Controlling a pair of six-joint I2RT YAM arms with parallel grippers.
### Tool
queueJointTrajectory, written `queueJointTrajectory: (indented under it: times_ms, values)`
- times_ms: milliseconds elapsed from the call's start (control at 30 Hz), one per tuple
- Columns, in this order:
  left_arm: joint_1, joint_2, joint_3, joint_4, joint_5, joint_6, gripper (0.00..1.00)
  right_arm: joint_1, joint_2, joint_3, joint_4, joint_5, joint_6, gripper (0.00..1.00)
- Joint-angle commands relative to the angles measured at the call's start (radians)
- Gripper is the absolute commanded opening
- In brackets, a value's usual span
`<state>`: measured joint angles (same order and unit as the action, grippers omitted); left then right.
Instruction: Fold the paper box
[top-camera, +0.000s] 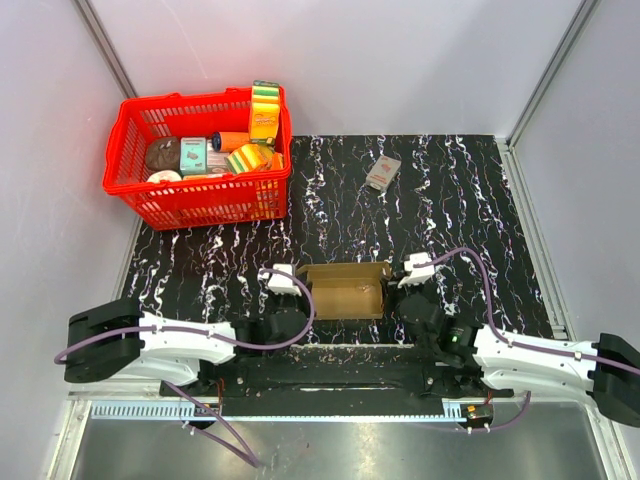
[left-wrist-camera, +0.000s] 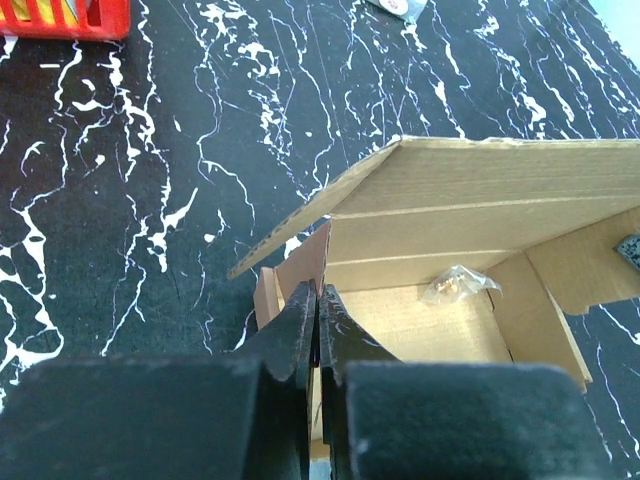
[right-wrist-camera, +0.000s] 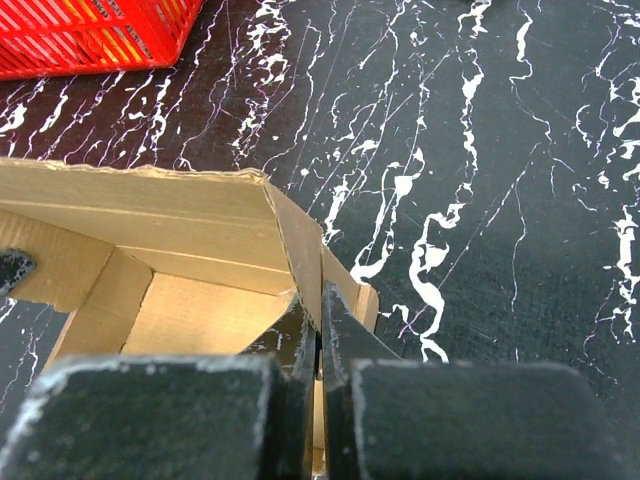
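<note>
The paper box (top-camera: 343, 288) is brown cardboard, half formed, lying open-topped on the black marbled table between the two arms. Its back flap (left-wrist-camera: 480, 185) stands tilted over the tray. My left gripper (left-wrist-camera: 318, 292) is shut on the upright left end wall (left-wrist-camera: 310, 255); in the top view this gripper (top-camera: 296, 292) sits at the box's left end. My right gripper (right-wrist-camera: 320, 306) is shut on the right end wall (right-wrist-camera: 300, 250), at the box's right end (top-camera: 392, 286). A small clear plastic bag (left-wrist-camera: 457, 285) lies inside on the box floor.
A red basket (top-camera: 200, 205) full of groceries stands at the back left. A small grey-and-red packet (top-camera: 382, 172) lies at the back, right of centre. Grey walls close in the table on three sides, and a metal rail (top-camera: 320, 380) runs along the near edge.
</note>
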<state>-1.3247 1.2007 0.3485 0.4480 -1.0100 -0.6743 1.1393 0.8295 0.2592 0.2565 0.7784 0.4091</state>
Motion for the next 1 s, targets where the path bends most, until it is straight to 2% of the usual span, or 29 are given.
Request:
queueJointTrajectory:
  times_ms: [0,233,500,633,767,967]
  values:
    - [-0.054,0.017,-0.009,-0.057,0.088,-0.093,0.00,0.050,0.037,0.008,-0.023,-0.099,0.123,0.00]
    - [-0.099,0.008,-0.009,-0.124,0.050,-0.143,0.00,0.103,0.114,0.023,-0.022,-0.042,0.174,0.01]
    - [-0.140,-0.007,-0.023,-0.221,-0.007,-0.225,0.00,0.180,0.117,0.035,-0.137,0.035,0.272,0.06]
    - [-0.153,-0.013,-0.022,-0.249,-0.022,-0.246,0.00,0.230,0.100,0.040,-0.183,0.079,0.296,0.13]
    - [-0.169,-0.012,-0.016,-0.284,-0.038,-0.260,0.00,0.260,0.082,0.060,-0.239,0.105,0.306,0.27]
    - [-0.199,0.017,0.017,-0.341,-0.078,-0.271,0.00,0.287,0.025,0.086,-0.332,0.122,0.312,0.33]
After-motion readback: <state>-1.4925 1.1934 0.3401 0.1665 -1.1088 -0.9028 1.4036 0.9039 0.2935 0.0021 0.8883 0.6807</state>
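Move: Both shut grippers are already at the rounded ears at either end of the raised lid, whose middle lies some 9 cm to the left hand's right and 9 cm to the right hand's left, about 3 cm farther out than either. The box's front wall, where the lid is to come down, is about 6 cm back and 6 cm below both hands, its middle again 9 cm inward from each. A small clear packet inside the box lies 13 cm right of the left hand and 5 cm left of the right, about 1 cm ahead and 7 cm down. Both hands swing the lid over and down towards the front wall: the left, its fingers still shut at the left ear, goes about 4 cm back and 3 cm down, while the right sinks first and then draws back, about 5.5 cm back and 4 cm down in all, edging slightly left and tipping a little downward. From about halfway the right fingers open to roughly a third and let go of the right ear, ending spread to either side of it, while the left fingers stay closed. ##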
